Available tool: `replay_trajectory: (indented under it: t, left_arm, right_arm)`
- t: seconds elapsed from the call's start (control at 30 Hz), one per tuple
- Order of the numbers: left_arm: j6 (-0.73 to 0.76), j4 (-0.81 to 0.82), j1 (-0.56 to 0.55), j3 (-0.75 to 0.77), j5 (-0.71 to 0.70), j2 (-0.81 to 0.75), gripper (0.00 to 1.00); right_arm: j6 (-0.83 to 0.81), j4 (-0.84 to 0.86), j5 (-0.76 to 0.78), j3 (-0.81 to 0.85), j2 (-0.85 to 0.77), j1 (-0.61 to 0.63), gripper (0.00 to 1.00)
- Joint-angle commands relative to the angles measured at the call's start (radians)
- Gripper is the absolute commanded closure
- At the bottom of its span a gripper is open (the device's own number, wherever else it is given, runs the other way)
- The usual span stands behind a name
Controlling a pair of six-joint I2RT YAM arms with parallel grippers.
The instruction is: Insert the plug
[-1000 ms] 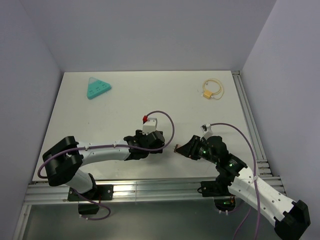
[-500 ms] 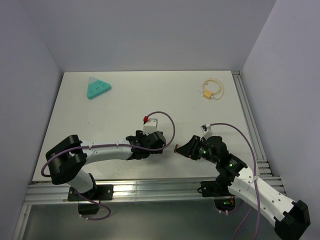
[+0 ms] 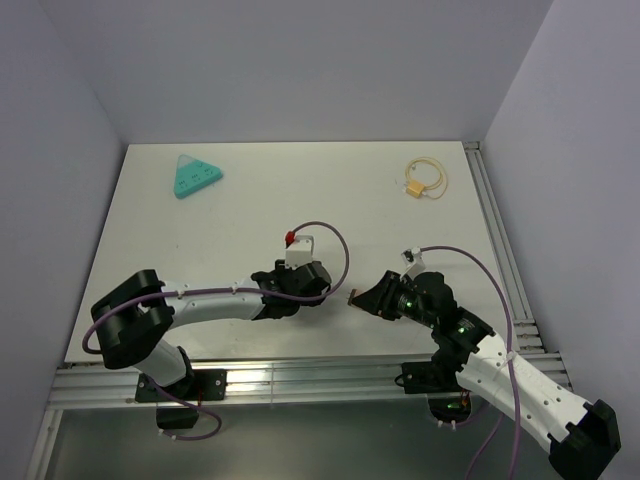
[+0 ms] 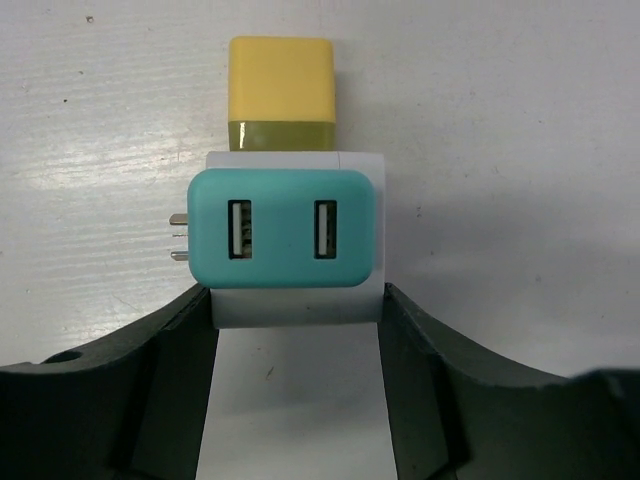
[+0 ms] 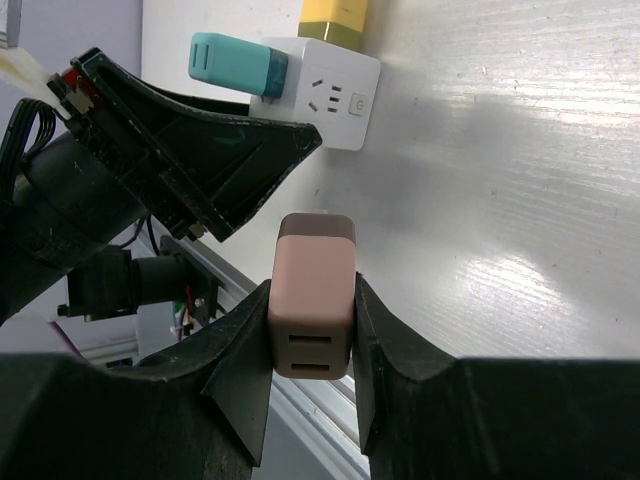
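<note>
A white socket cube (image 4: pixel 275 160) lies on the table with a teal USB charger (image 4: pixel 280 228) plugged into its top and a yellow plug (image 4: pixel 281 90) at its far side. My left gripper (image 4: pixel 297 300) is shut on the cube's near end, one finger against each side. In the right wrist view the cube (image 5: pixel 325 95) shows an empty socket face. My right gripper (image 5: pixel 312 283) is shut on a pink plug (image 5: pixel 312 320) and holds it above the table, a short way right of the cube. In the top view, my left gripper (image 3: pixel 305 290) and right gripper (image 3: pixel 358 298) face each other.
A teal triangular block (image 3: pixel 195 177) lies at the back left. A yellow connector with a coiled cable (image 3: pixel 422 180) lies at the back right. Metal rails run along the near edge (image 3: pixel 300 375) and the right edge (image 3: pixel 500 250).
The left arm has shifted very slightly. The right arm with the pink plug has barely moved.
</note>
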Motion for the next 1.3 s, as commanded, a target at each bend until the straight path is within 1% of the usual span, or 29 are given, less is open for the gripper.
replay_trajectory:
  t: [0.0,0.07,0.1,0.33,0.37,0.43,0.47,0.53,0.6,0.7,0.83,0.93,1.07,1.23,1.27]
  left_arm:
    - [0.011,0.063,0.010,-0.022,0.021,-0.029,0.84]
    - [0.021,0.075,0.013,-0.037,0.028,-0.041,0.96]
    - [0.025,0.081,0.013,-0.042,0.033,-0.046,1.00]
    - [0.067,0.190,0.015,-0.130,0.091,-0.126,1.00]
    - [0.084,0.233,0.015,-0.143,0.120,-0.138,1.00]
    - [0.092,0.262,0.017,-0.172,0.142,-0.164,1.00]
    - [0.115,0.310,0.020,-0.180,0.158,-0.167,1.00]
    - [0.140,0.347,0.024,-0.199,0.218,-0.184,1.00]
    - [0.156,0.432,0.024,-0.226,0.255,-0.202,1.00]
    - [0.149,0.505,0.026,-0.275,0.309,-0.241,1.00]
    - [0.130,0.644,0.029,-0.347,0.395,-0.284,1.00]
    - [0.091,0.736,0.029,-0.413,0.422,-0.316,1.00]
    - [0.061,0.818,0.029,-0.480,0.455,-0.348,1.00]
    - [0.034,0.933,0.030,-0.568,0.493,-0.360,1.00]
    - [0.031,0.978,0.030,-0.578,0.504,-0.359,1.00]
  right_arm:
    - [-0.007,0.028,0.006,-0.001,-0.008,-0.006,1.00]
    - [-0.013,0.020,0.011,0.000,-0.010,-0.006,1.00]
    - [-0.013,0.014,0.014,0.003,-0.007,-0.006,1.00]
    - [-0.024,0.014,-0.004,0.014,0.021,-0.006,1.00]
    - [-0.027,0.011,-0.006,0.016,0.022,-0.006,1.00]
    - [-0.039,-0.012,-0.001,0.028,0.022,-0.006,1.00]
    - [-0.042,-0.021,0.002,0.032,0.022,-0.005,1.00]
    - [-0.055,-0.045,0.005,0.048,0.018,-0.006,1.00]
    - [-0.064,-0.068,0.003,0.059,0.018,-0.006,1.00]
    - [-0.082,-0.104,0.000,0.089,0.029,-0.006,1.00]
    - [-0.105,-0.151,-0.003,0.120,0.052,-0.006,1.00]
    - [-0.112,-0.177,-0.004,0.138,0.064,-0.006,1.00]
    - [-0.115,-0.194,0.000,0.164,0.091,-0.006,1.00]
    - [-0.131,-0.230,-0.005,0.229,0.171,-0.003,1.00]
    - [-0.134,-0.246,-0.001,0.253,0.182,-0.005,1.00]
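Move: The pink plug, held in the right fingers, lies about 8 cm to the right of the left hand, 3 cm back and 5 cm higher. In the white socket that the left hand already grips, the teal plug sits some 2 cm ahead and 4 cm above that hand, the yellow plug 6 cm straight ahead at its height. From the right hand the socket is roughly 10 cm left, 5 cm ahead and 5 cm lower. The left hand draws the gripped socket back about 7 cm, rolling its right side up and turning clockwise. ##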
